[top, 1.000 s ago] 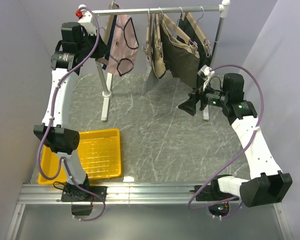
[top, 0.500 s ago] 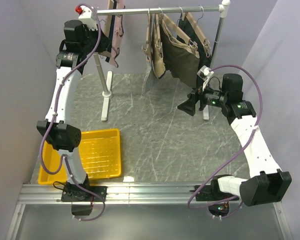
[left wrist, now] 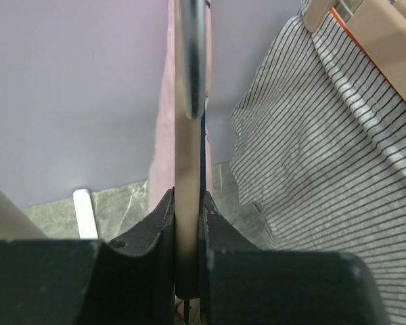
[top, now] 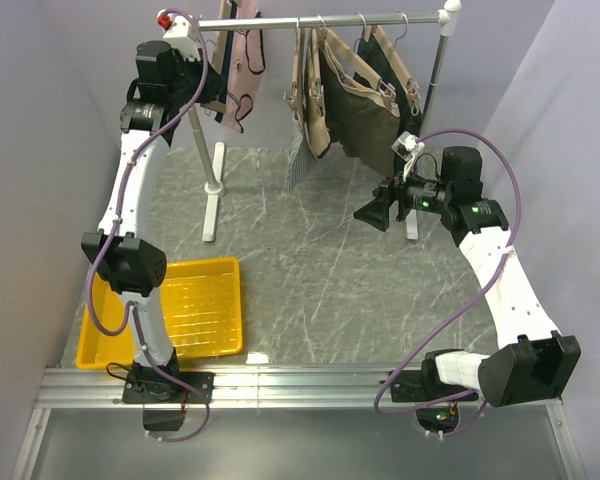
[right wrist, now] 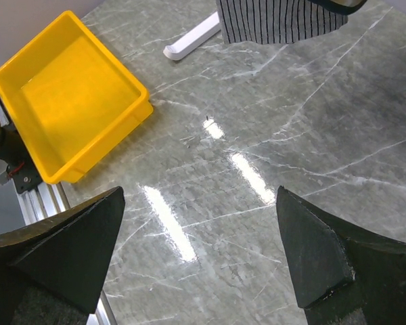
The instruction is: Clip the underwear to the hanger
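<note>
My left gripper point(top: 212, 92) is raised beside the left end of the clothes rail point(top: 320, 18). In the left wrist view its jaws point(left wrist: 187, 200) are shut on the slim tan bar of the hanger point(left wrist: 187, 169), whose silver hook point(left wrist: 191, 61) rises straight above. The pale pink underwear point(top: 248, 55) with dark edging hangs from that hanger just under the rail, and shows as a pink strip point(left wrist: 160, 135) behind the bar. My right gripper point(top: 375, 212) is open high over the table at the right, with only bare marble between its fingers point(right wrist: 199, 250).
Dark olive garments point(top: 360, 110) on tan hangers and a striped garment point(top: 302, 160) point(left wrist: 325, 149) hang along the rail. The rack's left pole point(top: 205, 150) and white foot point(right wrist: 193, 37) stand on the table. A yellow tray point(top: 195, 305) point(right wrist: 68, 101) sits at the near left.
My left gripper has moved the hanger and underwear a little at the same height; the underwear swung and turned. The right arm has barely moved.
</note>
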Robot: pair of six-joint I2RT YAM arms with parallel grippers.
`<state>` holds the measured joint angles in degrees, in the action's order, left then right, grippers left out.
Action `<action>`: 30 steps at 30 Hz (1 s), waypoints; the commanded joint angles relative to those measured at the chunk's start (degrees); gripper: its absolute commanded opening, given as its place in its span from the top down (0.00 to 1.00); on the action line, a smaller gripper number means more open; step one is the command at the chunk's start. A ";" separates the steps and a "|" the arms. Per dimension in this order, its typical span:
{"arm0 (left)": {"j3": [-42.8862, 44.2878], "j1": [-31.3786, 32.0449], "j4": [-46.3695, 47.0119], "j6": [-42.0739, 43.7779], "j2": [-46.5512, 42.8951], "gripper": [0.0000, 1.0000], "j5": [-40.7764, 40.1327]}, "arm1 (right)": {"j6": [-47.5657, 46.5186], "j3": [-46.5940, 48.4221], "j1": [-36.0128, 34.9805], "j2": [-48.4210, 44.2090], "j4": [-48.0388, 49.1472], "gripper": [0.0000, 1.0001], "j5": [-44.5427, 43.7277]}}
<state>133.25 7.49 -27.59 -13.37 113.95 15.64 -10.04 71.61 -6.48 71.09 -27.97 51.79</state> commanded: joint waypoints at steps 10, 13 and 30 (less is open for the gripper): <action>0.61 0.25 4.30 -1.40 1.19 0.81 0.88 | 0.73 1.86 0.15 0.28 0.81 0.00 0.77; -1.49 0.25 4.57 -1.58 -0.31 0.78 2.20 | 0.81 1.77 0.24 -0.07 0.72 0.00 0.86; -8.61 0.25 7.38 -1.84 -12.17 0.13 3.00 | -0.42 -0.33 0.15 -5.08 -2.09 0.00 -0.99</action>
<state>126.06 7.57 -22.83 -14.74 106.91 18.17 -10.13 71.61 -6.48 68.27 -29.74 51.55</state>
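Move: The rail that the hanger goes onto runs crosswise about 7 cm ahead of the left hand and some 8 cm above it, straight ahead; the fingers still grip the hanger's near half, underwear attached. The rack's left post stands roughly 7 cm ahead and 8 cm to the left, and the striped garment hangs about 4 cm ahead, 19 cm to the right and 8 cm lower. From the right hand, that stretch of rail is around 30 cm ahead, 33 cm left and 20 cm up. The hanger, already pinched by its bar with its hook at the rail, is eased barely 1.5 cm farther forward and slightly down by the left hand to settle it. The fingers then open wide and release the bar, and the hand backs off about 4 cm towards the base while rising nearly as much, its fingers tipping up slightly. ##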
